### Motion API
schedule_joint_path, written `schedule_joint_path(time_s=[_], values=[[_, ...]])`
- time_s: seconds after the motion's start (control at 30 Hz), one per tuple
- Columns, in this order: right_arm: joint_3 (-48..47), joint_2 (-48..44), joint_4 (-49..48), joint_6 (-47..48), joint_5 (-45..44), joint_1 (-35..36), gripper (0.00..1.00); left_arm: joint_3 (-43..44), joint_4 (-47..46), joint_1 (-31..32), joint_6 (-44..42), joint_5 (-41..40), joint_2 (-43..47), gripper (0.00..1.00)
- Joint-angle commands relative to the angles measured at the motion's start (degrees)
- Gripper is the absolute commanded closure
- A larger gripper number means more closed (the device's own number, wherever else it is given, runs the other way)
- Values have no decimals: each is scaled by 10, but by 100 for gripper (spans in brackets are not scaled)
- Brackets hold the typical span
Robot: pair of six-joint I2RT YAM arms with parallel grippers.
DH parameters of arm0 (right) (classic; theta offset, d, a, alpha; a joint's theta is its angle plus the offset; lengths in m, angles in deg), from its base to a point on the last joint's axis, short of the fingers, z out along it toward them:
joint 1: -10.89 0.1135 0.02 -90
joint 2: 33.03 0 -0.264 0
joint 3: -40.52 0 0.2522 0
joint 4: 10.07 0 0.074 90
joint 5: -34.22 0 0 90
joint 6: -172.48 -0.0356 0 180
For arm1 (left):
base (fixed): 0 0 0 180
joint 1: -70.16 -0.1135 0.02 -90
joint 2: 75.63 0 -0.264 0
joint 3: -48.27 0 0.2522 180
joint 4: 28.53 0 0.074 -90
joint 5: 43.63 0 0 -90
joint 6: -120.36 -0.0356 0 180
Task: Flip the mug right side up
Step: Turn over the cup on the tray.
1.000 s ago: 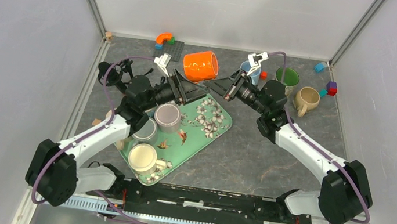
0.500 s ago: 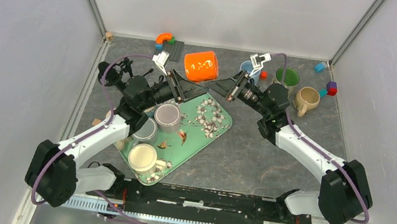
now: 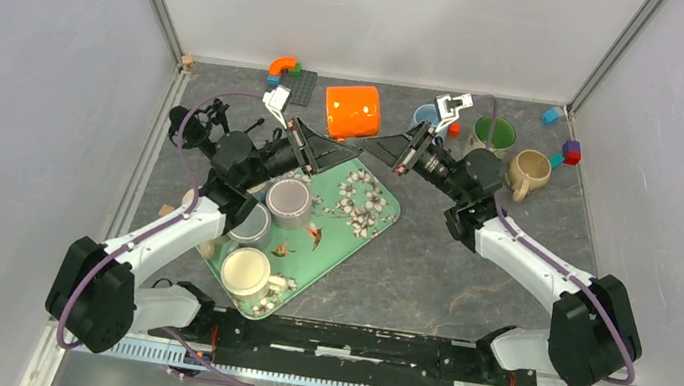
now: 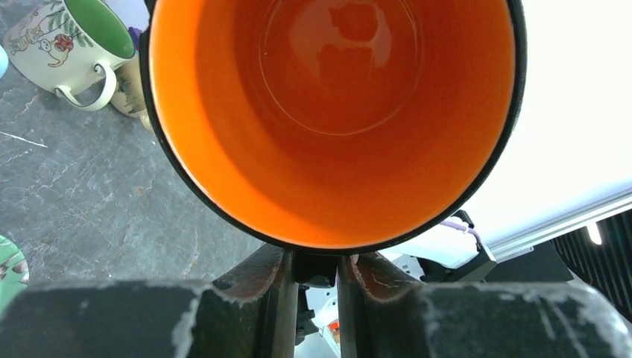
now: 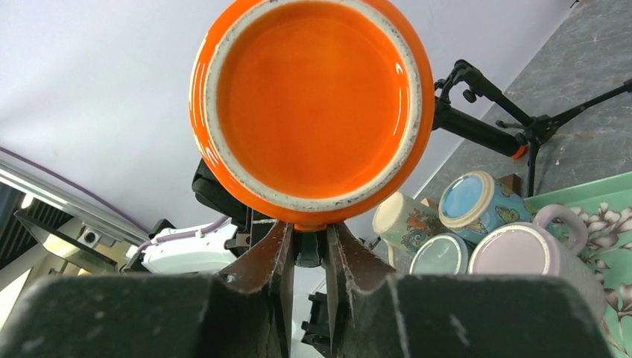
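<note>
The orange mug [image 3: 351, 112] hangs on its side in the air above the back of the table, between my two grippers. In the left wrist view its open mouth [image 4: 332, 112] faces the camera. My left gripper [image 4: 317, 265] is shut on the handle just under the rim. From the right wrist, I look at the mug's base [image 5: 313, 101], and my right gripper [image 5: 309, 242] is shut on the same handle from that end. From above, the left gripper [image 3: 327, 148] and right gripper [image 3: 377, 145] meet below the mug, and the handle is hidden.
A green floral tray [image 3: 361, 211] holds a lilac mug [image 3: 289, 199], a grey mug [image 3: 251, 224] and a cream mug [image 3: 246, 271], all upside down. A blue mug [image 3: 424, 117], a green-lined mug [image 3: 496, 132] and a beige mug [image 3: 529, 171] stand back right. Toy bricks [image 3: 285, 66] and a small tripod [image 3: 198, 122] lie back left.
My left gripper's jaws have shut on the mug's handle. The mug has swung from tilted to lying level and shifted slightly to the right. The right gripper's hold has not changed.
</note>
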Motion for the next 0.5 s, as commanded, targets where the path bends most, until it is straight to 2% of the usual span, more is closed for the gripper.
schedule_joint_path(time_s=[0.0,0.07,0.13,0.2,0.4,0.47], values=[[-1,-17,-54,13,14,2,100,1,-32,-3,9,-16,13,91],[-1,-19,-41,22,13,2,100,5,-15,-2,-3,-19,17,97],[-1,-23,-19,40,10,2,98,10,8,-2,-17,-21,21,98],[-3,-30,18,68,2,2,87,16,27,-1,-33,-25,28,98],[-16,-58,173,190,-55,3,44,54,121,17,-110,-50,35,98],[-16,-70,223,226,-82,2,34,61,133,25,-123,-60,32,98]])
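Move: The orange mug hangs by its handle between both hands' shut fingers, lying on its side with its mouth towards the left hand and its base towards the right; its body sits about 6 cm ahead, 1 cm left and 3 cm above either hand. On the tray, roughly 29 cm below, the lilac mug lies some 12 cm left and 3 cm back. The blue mug stands on the table about 16 cm ahead and 13 cm to the right. The right fingers open and let go of the orange mug's handle while the left fingers keep pinching it, so the left hand alone now carries the mug. After a short pause both hands sink: the right about 3 cm, rolling some 10 degrees as its fingers spread around the handle, the left about 2 cm with a slight tilt. ##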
